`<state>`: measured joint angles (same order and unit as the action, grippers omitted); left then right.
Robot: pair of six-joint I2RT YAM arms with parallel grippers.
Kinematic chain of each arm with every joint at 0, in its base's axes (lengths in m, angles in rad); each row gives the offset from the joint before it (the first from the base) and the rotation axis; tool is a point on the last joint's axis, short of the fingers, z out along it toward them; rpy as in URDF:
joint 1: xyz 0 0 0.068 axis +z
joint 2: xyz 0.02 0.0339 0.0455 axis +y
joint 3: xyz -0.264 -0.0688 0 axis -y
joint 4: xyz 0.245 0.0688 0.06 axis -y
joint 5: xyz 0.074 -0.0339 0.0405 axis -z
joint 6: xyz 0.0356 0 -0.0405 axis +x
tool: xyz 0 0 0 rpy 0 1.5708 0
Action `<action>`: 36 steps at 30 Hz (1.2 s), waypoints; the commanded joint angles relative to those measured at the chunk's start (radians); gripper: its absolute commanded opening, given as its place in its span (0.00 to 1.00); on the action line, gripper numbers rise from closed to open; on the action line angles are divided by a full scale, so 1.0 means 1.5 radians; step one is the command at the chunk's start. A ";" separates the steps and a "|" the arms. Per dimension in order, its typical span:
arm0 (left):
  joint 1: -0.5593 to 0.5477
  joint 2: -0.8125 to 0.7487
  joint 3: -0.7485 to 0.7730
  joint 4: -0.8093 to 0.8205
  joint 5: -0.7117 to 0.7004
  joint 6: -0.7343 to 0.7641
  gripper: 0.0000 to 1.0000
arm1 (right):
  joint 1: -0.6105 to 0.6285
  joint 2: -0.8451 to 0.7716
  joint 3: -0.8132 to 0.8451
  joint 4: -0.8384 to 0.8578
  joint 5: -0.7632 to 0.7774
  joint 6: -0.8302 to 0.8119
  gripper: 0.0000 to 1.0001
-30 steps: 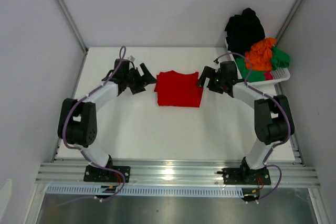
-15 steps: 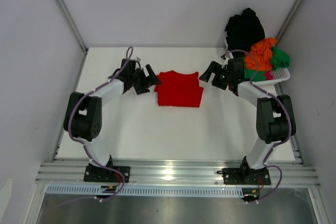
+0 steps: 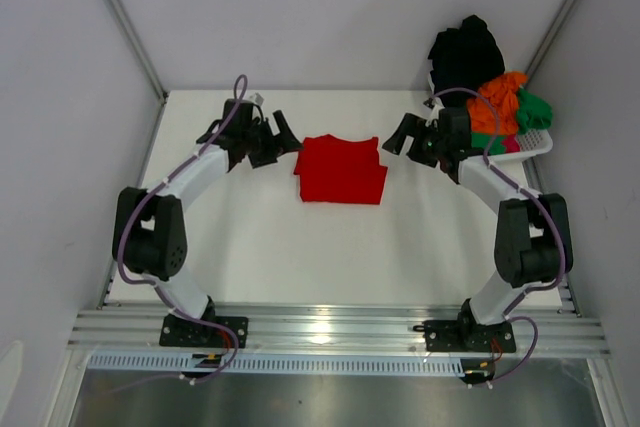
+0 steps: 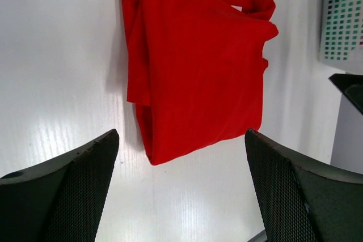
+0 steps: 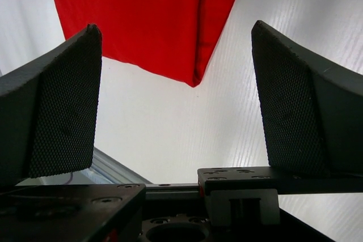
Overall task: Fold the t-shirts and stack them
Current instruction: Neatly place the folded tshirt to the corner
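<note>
A folded red t-shirt point(image 3: 341, 169) lies flat in the middle of the white table point(image 3: 300, 247); it also shows as red t-shirt point(image 4: 198, 66) and red t-shirt point(image 5: 142, 21). My left gripper point(image 3: 285, 137) hovers open just left of its far-left corner, nothing between its fingers point(image 4: 68, 191). My right gripper point(image 3: 398, 135) stands open just right of the shirt's far-right corner, its fingers point(image 5: 62, 106) empty. Black t-shirt point(image 3: 465, 55), orange t-shirt point(image 3: 497, 102) and green t-shirt point(image 3: 530, 109) are heaped in the basket, with a bit of pink t-shirt point(image 3: 512, 145) showing.
The white plastic basket point(image 3: 540, 142) stands at the table's far right corner, close behind my right arm. Its perforated wall, the basket point(image 4: 343, 15), appears at the upper right of the left wrist view. Grey walls bound the table on three sides.
Both grippers stay open beside the red shirt, the right one now a little higher. The shirt has not moved.
</note>
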<state>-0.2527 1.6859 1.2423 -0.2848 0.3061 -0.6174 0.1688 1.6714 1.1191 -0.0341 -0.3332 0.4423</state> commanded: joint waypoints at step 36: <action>-0.036 0.257 0.139 0.027 0.048 -0.169 0.89 | 0.003 -0.158 -0.041 -0.103 0.034 0.016 0.99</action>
<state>-0.3050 2.0514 1.4158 -0.2924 0.3298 -0.8268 0.1692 1.4742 1.0359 -0.1703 -0.2779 0.4706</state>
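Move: The folded red t-shirt lies flat, its middle about 14 cm to the left hand's right, 2 cm ahead and some 13 cm below; its left edge is only about 3 cm to that hand's right, also 2 cm ahead. The basket of clothes stands roughly 40 cm to the right of the t-shirt and 10 cm farther out. From the right hand, the t-shirt's middle is about 14 cm to the left, level fore and aft, 13 cm below. Down onto the t-shirt's left edge: after a small shift left and then forward, the left hand drops some 9 cm, working about 4 cm right and a little forward, its fingers tipping some 15 degrees further down and staying wide open, one either side of the edge; a touch isn't certain. The right hand, open, backs about 4 cm away from the t-shirt, rising a bit. ##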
